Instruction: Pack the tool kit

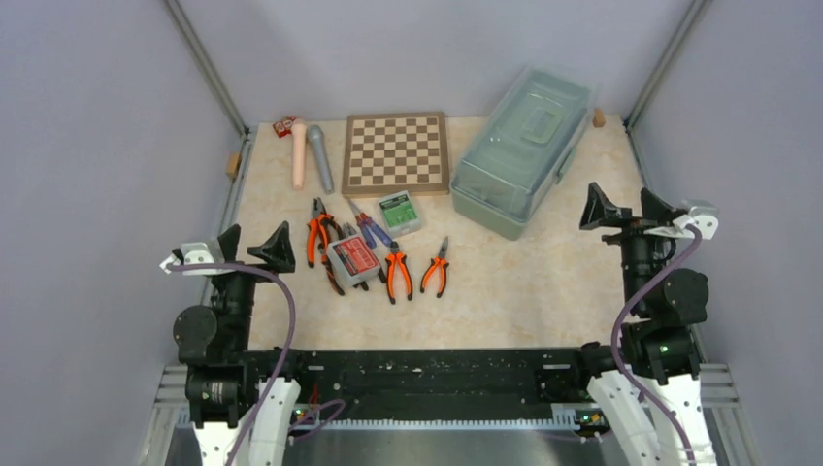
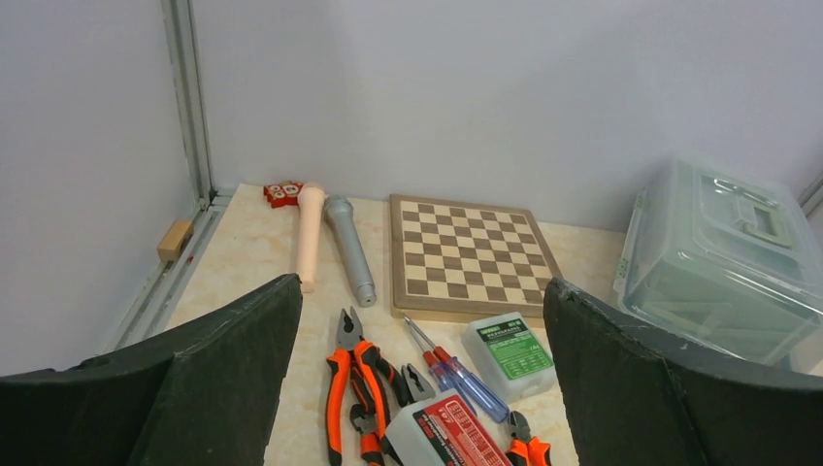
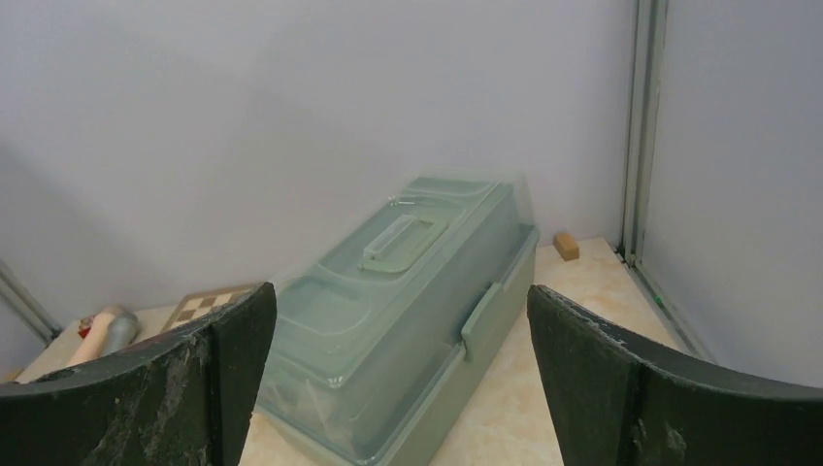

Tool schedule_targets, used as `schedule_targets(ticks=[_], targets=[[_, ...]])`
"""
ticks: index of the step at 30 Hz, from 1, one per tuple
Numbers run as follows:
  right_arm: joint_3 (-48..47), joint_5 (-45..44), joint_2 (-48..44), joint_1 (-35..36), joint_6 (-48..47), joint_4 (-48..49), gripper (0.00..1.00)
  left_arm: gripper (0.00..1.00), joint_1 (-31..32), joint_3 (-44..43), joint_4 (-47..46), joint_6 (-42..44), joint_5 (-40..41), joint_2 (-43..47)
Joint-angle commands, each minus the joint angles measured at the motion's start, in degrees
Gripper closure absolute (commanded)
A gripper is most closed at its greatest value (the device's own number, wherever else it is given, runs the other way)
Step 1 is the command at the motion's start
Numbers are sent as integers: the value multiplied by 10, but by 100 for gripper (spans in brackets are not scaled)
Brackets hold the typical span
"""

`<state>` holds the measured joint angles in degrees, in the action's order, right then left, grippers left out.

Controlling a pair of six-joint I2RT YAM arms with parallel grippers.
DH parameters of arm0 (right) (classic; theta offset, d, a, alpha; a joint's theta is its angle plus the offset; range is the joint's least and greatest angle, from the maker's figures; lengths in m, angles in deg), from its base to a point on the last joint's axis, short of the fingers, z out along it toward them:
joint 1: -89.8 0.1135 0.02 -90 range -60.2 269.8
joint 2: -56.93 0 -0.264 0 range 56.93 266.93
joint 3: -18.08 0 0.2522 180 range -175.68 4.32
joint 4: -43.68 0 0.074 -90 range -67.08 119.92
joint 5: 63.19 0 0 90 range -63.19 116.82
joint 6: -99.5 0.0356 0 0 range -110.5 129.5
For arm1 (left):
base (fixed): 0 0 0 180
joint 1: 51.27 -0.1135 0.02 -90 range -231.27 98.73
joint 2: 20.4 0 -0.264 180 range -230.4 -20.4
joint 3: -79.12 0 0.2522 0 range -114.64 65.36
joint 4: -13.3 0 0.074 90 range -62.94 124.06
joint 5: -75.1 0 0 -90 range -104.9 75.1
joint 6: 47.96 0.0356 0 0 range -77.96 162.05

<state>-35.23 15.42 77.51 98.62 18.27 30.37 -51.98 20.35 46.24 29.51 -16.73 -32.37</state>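
The sage-green toolbox (image 1: 524,146) stands shut at the back right, its lid down and handle flat; it fills the right wrist view (image 3: 408,301). The loose tools lie left of centre: orange-handled pliers (image 1: 317,233), two more pairs (image 1: 398,272) (image 1: 436,267), the screwdrivers (image 1: 372,228), a red-labelled box (image 1: 353,259) and a green-labelled box (image 1: 399,212). My left gripper (image 1: 254,248) hangs open just left of them, looking over the pliers (image 2: 354,383) and screwdrivers (image 2: 456,374). My right gripper (image 1: 626,207) is open, right of the toolbox. Neither holds anything.
A brown chessboard (image 1: 396,153) lies at the back centre. A pink cylinder (image 1: 299,153) and a grey cylinder (image 1: 320,158) lie left of it, with small red pieces (image 1: 284,125) behind. Small wooden blocks sit at the left rail (image 2: 176,239) and back right corner (image 3: 567,246).
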Motion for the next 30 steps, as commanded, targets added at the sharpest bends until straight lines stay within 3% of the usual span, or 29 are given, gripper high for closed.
schedule_targets(ticks=[1, 8, 12, 16, 21, 30], targets=[[-30, 34, 26, -5, -1, 0, 1, 1, -2, 18, -39, -9, 7, 9], [-108, 139, 175, -5, 15, -61, 1, 1, -3, 72, -48, -16, 8, 18], [-203, 172, 293, -4, 20, -126, 1, 1, -3, 105, -58, -21, 9, 30], [-312, 139, 429, -5, 38, -216, 1, 1, -1, 123, -61, -23, 12, 37], [-410, 10, 557, -11, 75, -252, 1, 1, 4, 125, -50, -12, 39, 49], [-607, 30, 774, -108, 152, -293, 1, 1, 24, 127, -45, -7, 45, 56]])
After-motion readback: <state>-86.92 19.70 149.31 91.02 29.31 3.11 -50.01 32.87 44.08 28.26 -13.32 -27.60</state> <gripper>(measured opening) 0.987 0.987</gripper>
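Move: The closed green toolbox is the right hand's goal: its middle lies about 37 cm ahead of that hand, some 5 cm to the left and 28 cm below, with the side latch about 30 cm ahead and 3 cm right at similar depth. The chessboard is some 44 cm ahead and 43 cm left; a small wooden block about 60 cm ahead and 21 cm right. From the left hand, the toolbox lies roughly 42 cm ahead and 53 cm right, 27 cm below. The right hand, empty and wide open, reaches forward some 25 cm and sinks about 10 cm towards the latch side of the toolbox, bowing out to the left and back again while the wrist tips down about 45 degrees, and it is still travelling, with no touch to be seen. The left hand, also open, lowers about 7 cm with a slight reach forward in front of the pliers and small boxes, then all but stops well above the table. ##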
